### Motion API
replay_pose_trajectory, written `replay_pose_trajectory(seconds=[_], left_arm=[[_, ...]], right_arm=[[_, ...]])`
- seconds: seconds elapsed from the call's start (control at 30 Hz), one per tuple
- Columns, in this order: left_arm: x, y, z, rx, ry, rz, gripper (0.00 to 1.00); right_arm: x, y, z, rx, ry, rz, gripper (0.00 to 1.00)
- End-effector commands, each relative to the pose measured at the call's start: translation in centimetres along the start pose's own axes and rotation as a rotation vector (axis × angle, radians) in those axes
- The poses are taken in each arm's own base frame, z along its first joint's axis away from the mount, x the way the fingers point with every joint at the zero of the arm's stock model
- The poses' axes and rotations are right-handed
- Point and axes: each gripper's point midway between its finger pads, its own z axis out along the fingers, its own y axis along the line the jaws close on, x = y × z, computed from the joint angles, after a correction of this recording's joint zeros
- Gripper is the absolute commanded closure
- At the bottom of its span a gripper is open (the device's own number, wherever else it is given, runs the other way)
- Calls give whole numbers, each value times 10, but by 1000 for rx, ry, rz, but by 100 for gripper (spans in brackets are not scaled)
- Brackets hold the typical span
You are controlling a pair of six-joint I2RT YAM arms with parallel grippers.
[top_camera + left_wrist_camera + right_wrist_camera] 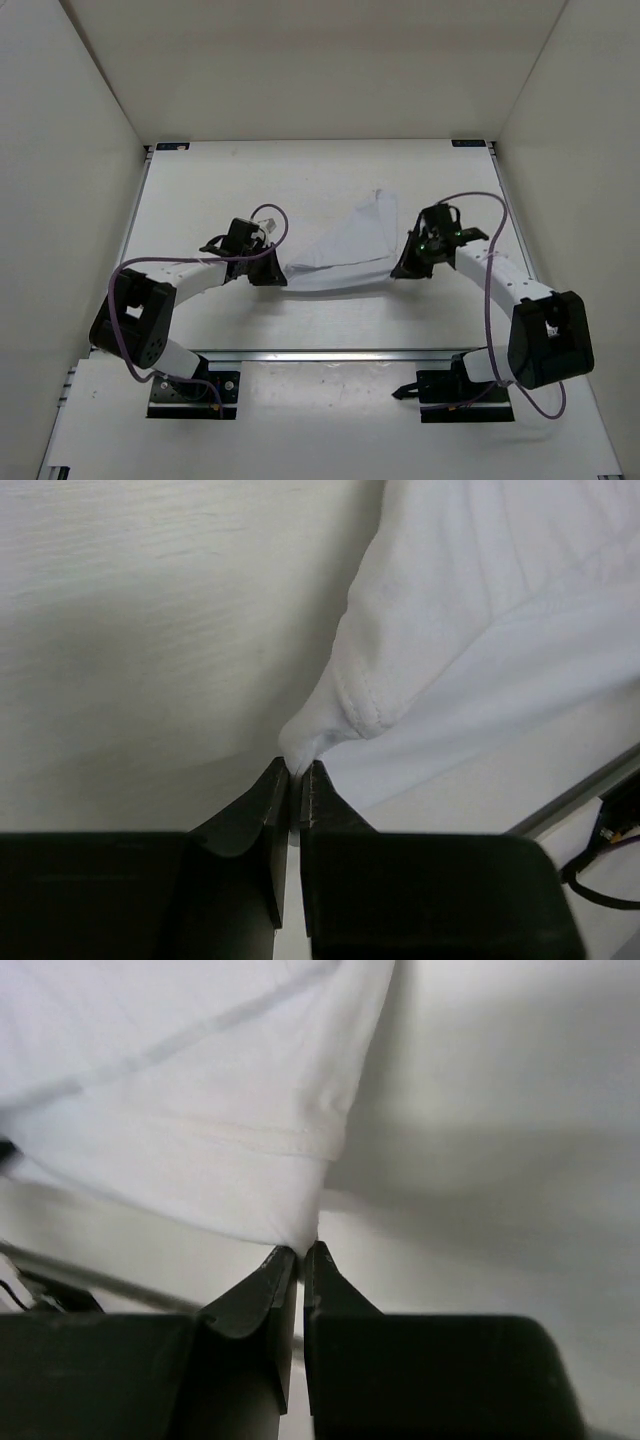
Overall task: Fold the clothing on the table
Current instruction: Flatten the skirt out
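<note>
The clothing (350,248) is a thin white fabric piece in the middle of the table (250,180), its near edge stretched between the two arms and lifted a little, its far corner pointing up and away. My left gripper (283,272) is shut on the near left corner, where a hemmed fold (355,708) bunches into the black fingertips (297,770). On the other side, my right gripper (394,272) is shut on the near right corner; the hemmed edge of the clothing (240,1150) runs down into that gripper (301,1251).
White walls (70,150) enclose the table on three sides. A silver metal rail (330,353) runs along the near edge, just behind the arm bases (195,392). Purple cables (268,215) loop over both arms.
</note>
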Motion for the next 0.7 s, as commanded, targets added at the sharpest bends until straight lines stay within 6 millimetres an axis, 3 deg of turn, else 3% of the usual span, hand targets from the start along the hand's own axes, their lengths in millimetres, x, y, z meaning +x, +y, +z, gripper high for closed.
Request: replay_pose_trajectory(seconds=[0.0, 0.03, 0.17, 0.27, 0.37, 0.47, 0.53, 0.6, 0.63, 0.67], left_arm=[[0, -16, -11, 38, -32, 35, 100], [0, -23, -11, 44, -33, 56, 100], [4, -29, -14, 37, -26, 53, 100], [14, -19, -21, 11, -26, 38, 100], [22, -16, -29, 10, -33, 26, 100], [24, -19, -31, 26, -23, 19, 100], [14, -19, -27, 18, -29, 23, 100], [-29, -28, -31, 38, -91, 25, 100], [-41, -28, -27, 39, -94, 31, 100], [-75, -31, -32, 47, -145, 26, 100]], right_arm=[[-77, 0, -36, 30, -187, -114, 100], [-97, 4, -47, 29, -233, -142, 100], [-108, 9, -35, 22, -201, -186, 100], [-77, 4, -10, -5, -121, -174, 100], [-47, 0, 3, -23, -64, -171, 100], [-34, -8, 7, -41, -25, -160, 100], [-55, -6, 2, -59, -55, -171, 100], [-113, 17, -22, -81, -168, -224, 100], [-133, 14, -26, -74, -180, -208, 100], [-171, 30, -43, -94, -243, -237, 100]])
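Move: The hands hold the two ends of the skirt's near edge, about 24 cm apart. The middle of the skirt lies some 6 cm ahead and 10 cm left of the right hand, about 5 cm lower; its far corner is roughly 18 cm ahead and 2 cm left of that hand, also low. From the left hand, the skirt's middle lies about 7 cm ahead, 14 cm right and 2 cm below. Swinging forward and up in a quick flick, the right hand carries its pinched corner about 9 cm out with the fingers tipping forward, drops back down nearly as far, then starts forward and up again. The left keeps its pinch, lifting about 3 cm as it jogs right and returns, draws back, then comes forward. ##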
